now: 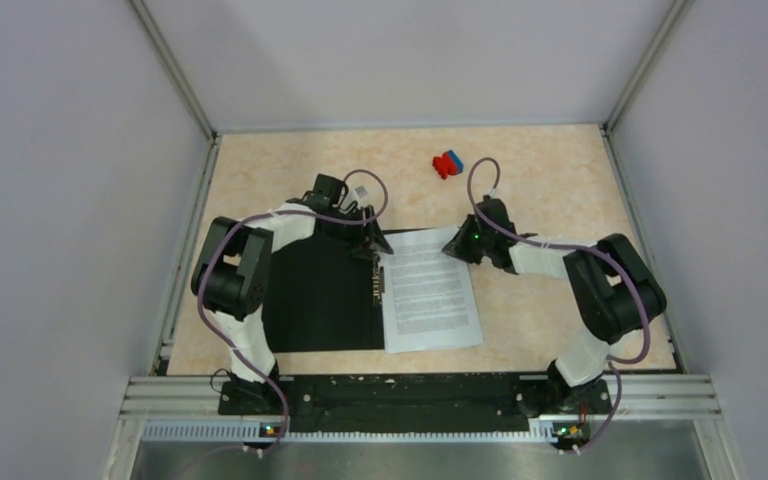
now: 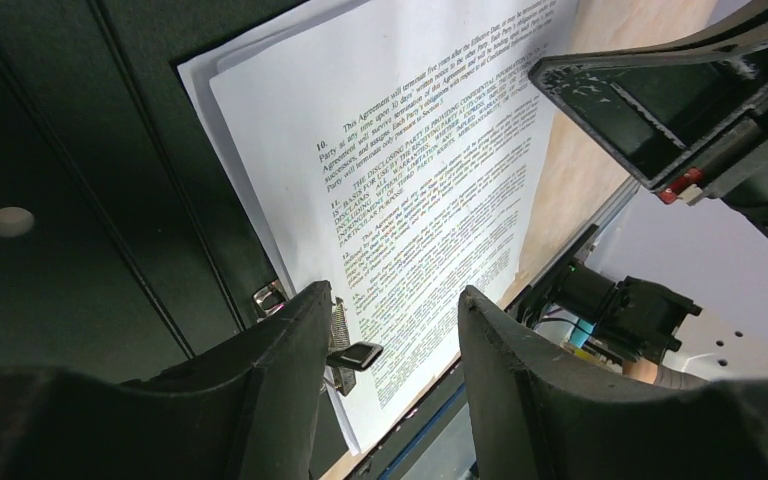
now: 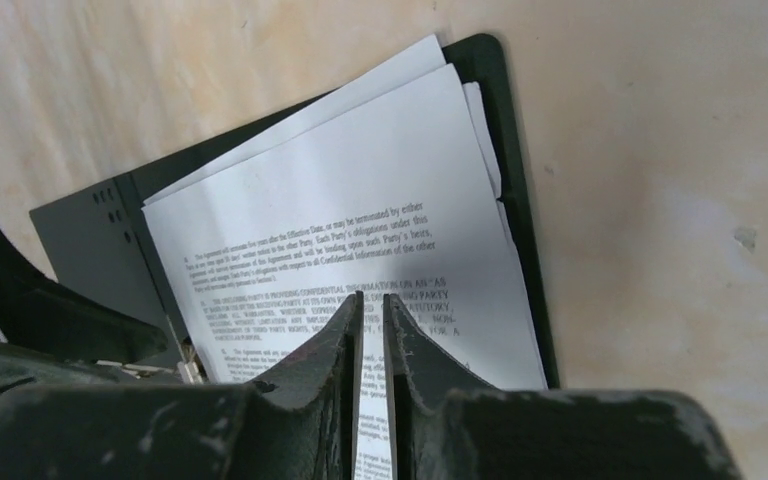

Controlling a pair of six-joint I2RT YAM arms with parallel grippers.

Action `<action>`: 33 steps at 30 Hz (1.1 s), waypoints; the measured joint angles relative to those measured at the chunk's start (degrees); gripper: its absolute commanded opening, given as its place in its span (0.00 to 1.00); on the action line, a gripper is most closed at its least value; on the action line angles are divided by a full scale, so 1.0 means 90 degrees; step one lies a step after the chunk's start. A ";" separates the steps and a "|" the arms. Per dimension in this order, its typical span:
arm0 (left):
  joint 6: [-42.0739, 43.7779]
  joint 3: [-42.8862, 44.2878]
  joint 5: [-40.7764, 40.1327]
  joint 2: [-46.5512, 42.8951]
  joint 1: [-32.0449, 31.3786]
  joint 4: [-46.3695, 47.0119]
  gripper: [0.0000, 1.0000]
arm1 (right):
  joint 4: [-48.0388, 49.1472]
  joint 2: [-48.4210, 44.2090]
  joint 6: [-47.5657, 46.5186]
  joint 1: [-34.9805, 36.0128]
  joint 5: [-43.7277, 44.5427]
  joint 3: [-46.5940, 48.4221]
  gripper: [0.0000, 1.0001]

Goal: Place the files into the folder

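The folder [image 1: 315, 300] lies open on the table with its black inside up [image 2: 80, 200]. The files [image 1: 430, 295], white sheets of dense black text, rest slightly fanned on its right half [image 3: 360, 190]. My left gripper [image 1: 373, 250] is open at the sheets' top left corner. In its wrist view the jaws [image 2: 395, 295] straddle the paper's edge, and the folder's metal clip [image 2: 342, 340] sits against the left finger. My right gripper [image 1: 457, 246] is at the sheets' top right corner, shut to a thin slit [image 3: 372, 298] just above the printed page, with nothing between the fingers.
A small red-and-blue object [image 1: 447, 163] lies on the beige tabletop behind the folder. Grey walls with metal rails enclose the table on three sides. The right arm's housing [image 2: 680, 110] shows at the upper right of the left wrist view.
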 measured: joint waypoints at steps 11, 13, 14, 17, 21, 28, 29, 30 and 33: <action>0.0000 -0.0143 -0.0036 -0.0085 -0.0051 0.0010 0.54 | -0.0549 -0.1452 -0.0066 0.0015 0.0228 -0.0049 0.73; 0.0000 -0.0172 -0.0051 -0.0090 -0.0051 0.0010 0.54 | -0.0828 -0.1897 -0.0151 0.0015 0.0338 -0.0100 0.83; 0.0000 -0.0192 -0.0056 -0.0095 -0.0053 0.0010 0.54 | -0.0923 -0.2135 -0.0180 0.0015 0.0389 -0.0175 0.87; 0.0000 -0.0214 -0.0075 -0.0097 -0.0056 0.0010 0.54 | -0.1275 -0.3070 -0.0250 0.0085 0.0522 -0.0748 0.93; 0.0000 -0.0219 -0.0080 -0.0097 -0.0056 0.0044 0.54 | -0.1783 -0.3859 -0.0226 0.0466 0.0733 -0.1530 0.96; 0.0000 -0.0219 -0.0095 -0.0097 -0.0056 0.0058 0.54 | -0.2368 -0.4330 0.0022 0.1161 0.0782 -0.2448 0.98; 0.0000 -0.0219 -0.0097 -0.0097 -0.0056 0.0058 0.54 | -0.2387 -0.4396 0.0066 0.1226 0.0804 -0.2489 0.98; 0.0000 -0.0219 -0.0097 -0.0097 -0.0056 0.0058 0.54 | -0.2399 -0.4478 0.0121 0.1302 0.0816 -0.2509 0.99; 0.0000 -0.0219 -0.0097 -0.0097 -0.0056 0.0058 0.54 | -0.2499 -0.4634 0.0282 0.1598 0.0869 -0.2509 0.99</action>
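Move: The files' middle lies about 10 cm back and 4 cm left of the right hand, barely below its fingertips. Their near-right corner is roughly 23 cm back and 9 cm to the right. The ring clip stands some 8 cm back and 17 cm left of the right hand. From the left hand, the files' middle is about 10 cm back, 13 cm right and 4 cm below. Right hand rises 9 cm, opening wide, then swoops back some 17 cm and down towards the files' near-right corner. ##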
